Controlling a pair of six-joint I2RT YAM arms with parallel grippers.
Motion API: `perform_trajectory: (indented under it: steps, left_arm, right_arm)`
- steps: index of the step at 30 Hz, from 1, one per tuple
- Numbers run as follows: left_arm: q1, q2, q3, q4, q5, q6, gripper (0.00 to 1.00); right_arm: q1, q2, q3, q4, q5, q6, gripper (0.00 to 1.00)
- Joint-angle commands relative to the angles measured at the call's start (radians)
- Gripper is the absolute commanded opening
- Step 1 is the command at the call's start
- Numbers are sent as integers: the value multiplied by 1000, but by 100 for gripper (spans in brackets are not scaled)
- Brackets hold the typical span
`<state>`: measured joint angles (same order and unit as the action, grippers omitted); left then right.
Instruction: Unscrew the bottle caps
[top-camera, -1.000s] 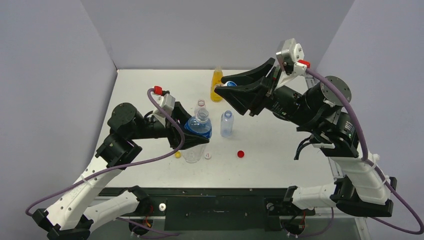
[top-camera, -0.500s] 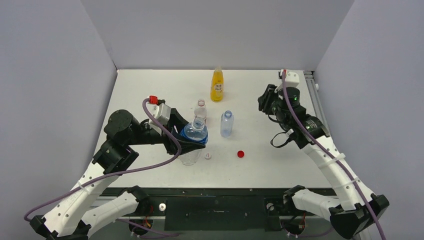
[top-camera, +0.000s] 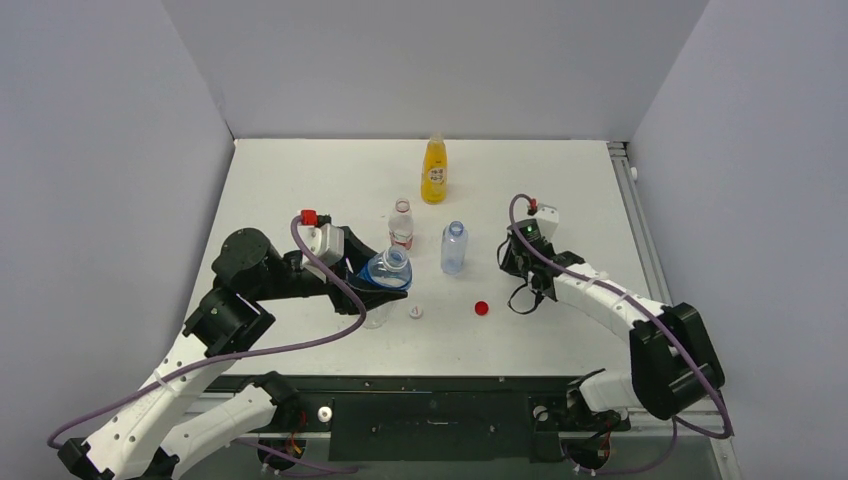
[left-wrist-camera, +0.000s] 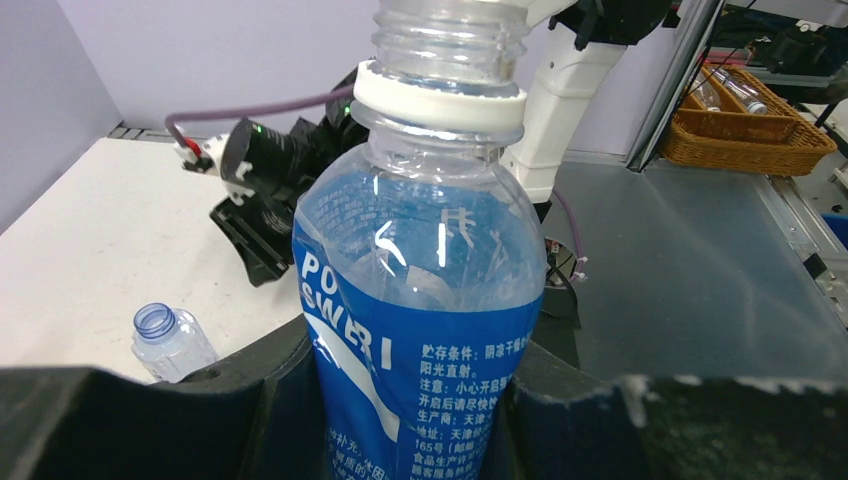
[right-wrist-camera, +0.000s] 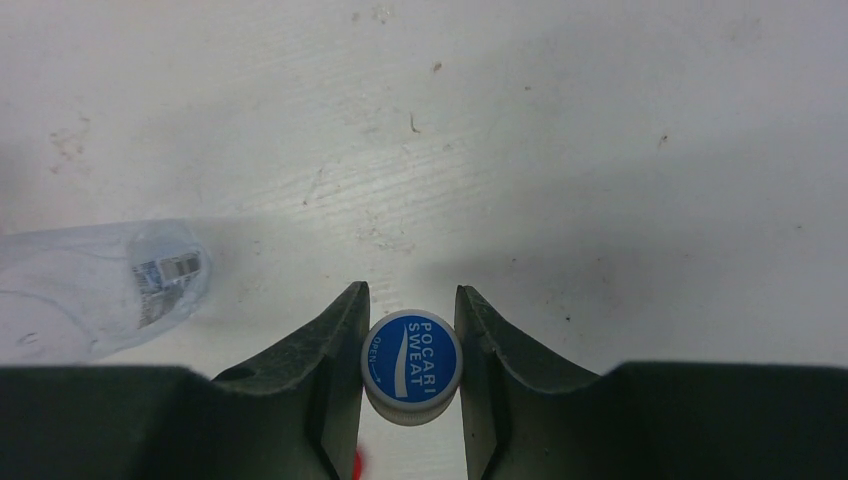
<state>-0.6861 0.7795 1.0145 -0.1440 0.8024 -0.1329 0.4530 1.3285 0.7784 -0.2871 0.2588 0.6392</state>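
My left gripper (top-camera: 372, 283) is shut on the blue-label bottle (top-camera: 387, 272), which leans over the table's near left. In the left wrist view the bottle (left-wrist-camera: 430, 300) fills the space between the jaws, and its threaded neck (left-wrist-camera: 445, 35) is bare above a white ring. My right gripper (right-wrist-camera: 411, 352) is shut on a white cap with a blue top (right-wrist-camera: 411, 368), just above the table. In the top view the right gripper (top-camera: 508, 266) sits low, right of the plain clear bottle (top-camera: 454, 247). The juice bottle (top-camera: 434, 172) and the red-label bottle (top-camera: 402, 225) stand uncapped. A red cap (top-camera: 481, 308) and a white cap (top-camera: 416, 312) lie loose.
The plain clear bottle (right-wrist-camera: 100, 285) shows at the left of the right wrist view, and a red sliver at the bottom edge. A metal rail (top-camera: 630, 190) runs along the table's right edge. A wicker basket (left-wrist-camera: 745, 130) stands beyond the table.
The right arm has swung down from high over the far table to just above the surface, right of the clear bottle. The left gripper has sunk slightly and tilted its bottle.
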Motion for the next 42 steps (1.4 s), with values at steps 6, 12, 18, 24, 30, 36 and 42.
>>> perform_trajectory:
  steps: [6,12,18,24,30,36,42]
  left_arm:
    - [-6,-21,15,-1,-38,41,34]
    - [-5,-22,13,3,-53,38,37]
    - [-6,-7,19,15,-54,31,41]
    - [-6,5,18,40,-65,19,46]
    - [-7,21,20,57,-96,1,57]
    - [-7,33,7,76,-125,-27,74]
    - [-7,49,6,100,-148,-65,76]
  right_arm:
    - [24,142,-87,251,25,114,9]
    - [42,172,-129,279,4,139,44]
    - [53,104,-127,225,4,130,66]
    - [52,-94,-3,69,3,82,67]
    - [58,-280,267,-125,-63,-2,71]
    - [164,-298,595,-197,-221,-93,80]
    - [383,-217,804,-147,-389,-135,81]
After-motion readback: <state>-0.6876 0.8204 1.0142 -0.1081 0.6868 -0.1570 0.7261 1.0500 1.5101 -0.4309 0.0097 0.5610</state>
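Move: The blue-topped cap is still pinched in the right fingers, its resting spot about 7 cm below and 1 cm back and left; the red cap lies 8 cm back, 8 cm left at table height, and the clear bottle stands 3 cm ahead, 16 cm left. The open blue-label bottle is upright in the left fingers, with the white cap about 11 cm ahead, level sideways, and some 37 cm below. The blue-topped cap is lowered about 7 cm by the right hand to the table and let go as its fingers open; that hand then climbs some 45 cm, fast, drifting left and back, its wrist tipping up about 40 degrees. Meanwhile the left fingers open wide on the blue-label bottle while the hand eases about 3 cm forward, letting go of it in the air. ##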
